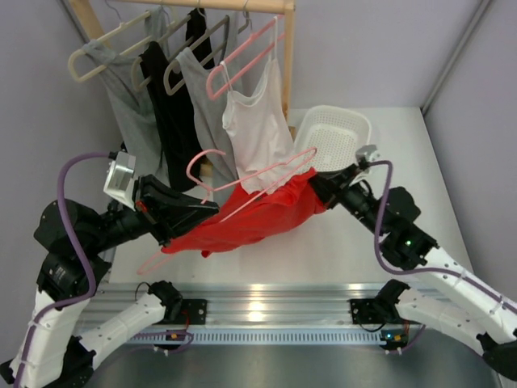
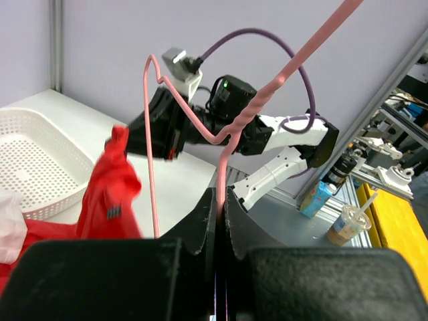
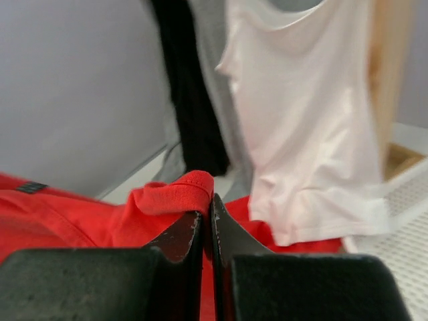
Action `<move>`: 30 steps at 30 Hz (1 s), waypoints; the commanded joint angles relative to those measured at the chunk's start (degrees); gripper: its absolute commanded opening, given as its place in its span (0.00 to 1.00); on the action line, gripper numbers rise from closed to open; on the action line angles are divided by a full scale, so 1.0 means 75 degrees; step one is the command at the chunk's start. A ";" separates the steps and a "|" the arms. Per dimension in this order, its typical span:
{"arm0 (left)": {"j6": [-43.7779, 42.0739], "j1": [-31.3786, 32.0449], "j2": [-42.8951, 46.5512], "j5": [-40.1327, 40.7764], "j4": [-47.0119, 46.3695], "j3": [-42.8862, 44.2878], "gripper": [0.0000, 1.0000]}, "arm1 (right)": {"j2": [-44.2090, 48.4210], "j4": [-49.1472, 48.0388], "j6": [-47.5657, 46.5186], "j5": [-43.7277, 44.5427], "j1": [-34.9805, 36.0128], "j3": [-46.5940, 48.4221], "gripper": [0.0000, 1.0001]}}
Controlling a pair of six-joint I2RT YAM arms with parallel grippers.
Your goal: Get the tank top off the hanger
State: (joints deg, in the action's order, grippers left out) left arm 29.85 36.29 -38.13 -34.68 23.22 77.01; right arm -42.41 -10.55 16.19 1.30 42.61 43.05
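Observation:
A red tank top (image 1: 250, 217) hangs stretched between my two grippers above the table. A pink wire hanger (image 1: 242, 174) runs through it, hook at the upper left. My left gripper (image 1: 212, 208) is shut on the pink hanger's wire (image 2: 219, 190) at the garment's left end. My right gripper (image 1: 317, 187) is shut on a red strap of the tank top (image 3: 180, 194) at its right end. In the left wrist view the red cloth (image 2: 107, 190) hangs off the hanger (image 2: 150, 134) in front of the white basket.
A wooden rack (image 1: 266, 6) at the back holds grey, black and white tops (image 1: 254, 121) on hangers. A white perforated basket (image 1: 343, 137) sits at the back right. The table's near edge has an aluminium rail (image 1: 258, 311).

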 commanded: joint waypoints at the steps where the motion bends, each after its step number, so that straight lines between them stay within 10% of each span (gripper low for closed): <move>1: -0.0018 -0.0011 -0.0306 0.0380 -0.0284 0.0360 0.00 | -0.0496 -0.1601 -0.0083 -0.1404 0.0750 -0.0173 0.00; 17: 0.0005 -0.0011 -0.1431 0.1998 -0.0296 0.1578 0.00 | -0.4621 -0.6163 -0.1092 -0.0712 0.3834 0.0669 0.09; 19: 0.0040 -0.0011 -0.1513 0.2057 -0.0296 0.1965 0.00 | -0.5031 -0.6491 -0.1057 -0.0736 0.3846 0.0764 0.29; 22: 0.0134 -0.0011 -0.1747 0.2010 -0.0296 0.2374 0.00 | -0.5512 -0.7297 -0.0975 -0.0712 0.3834 0.0729 0.98; 30: 0.0578 -0.0011 -0.2099 0.1648 -0.0342 0.3044 0.00 | -0.6778 -0.6902 -0.0974 -0.0901 0.3846 0.1818 0.99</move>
State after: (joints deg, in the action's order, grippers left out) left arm 31.46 36.29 -52.99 -20.53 23.99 96.79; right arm -91.20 -56.55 8.62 -4.67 70.39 52.56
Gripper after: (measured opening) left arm 0.049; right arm 0.991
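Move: The right hand already pinches the red tank top. The hanger's left end, where the cloth is headed, lies about 34 cm to its left, 16 cm back and roughly level. The white tank top hangs some 13 cm ahead and 10 cm left; the basket stands about 12 cm ahead, 8 cm right, well below. The left hand grips the hanger near its neck, with that left end roughly 13 cm to its left, 12 cm back and 8 cm below. Still pinching the red tank top, the right fingers draw it left along under the hanger towards its left end, some 20 cm, with about 10 cm back and a little down, turning 30 degrees counter-clockwise. They then open wide, releasing the pinch, while edging farther left among the cloth. The left hand keeps its grip on the hanger, carrying it forward, then up about 8 cm. ##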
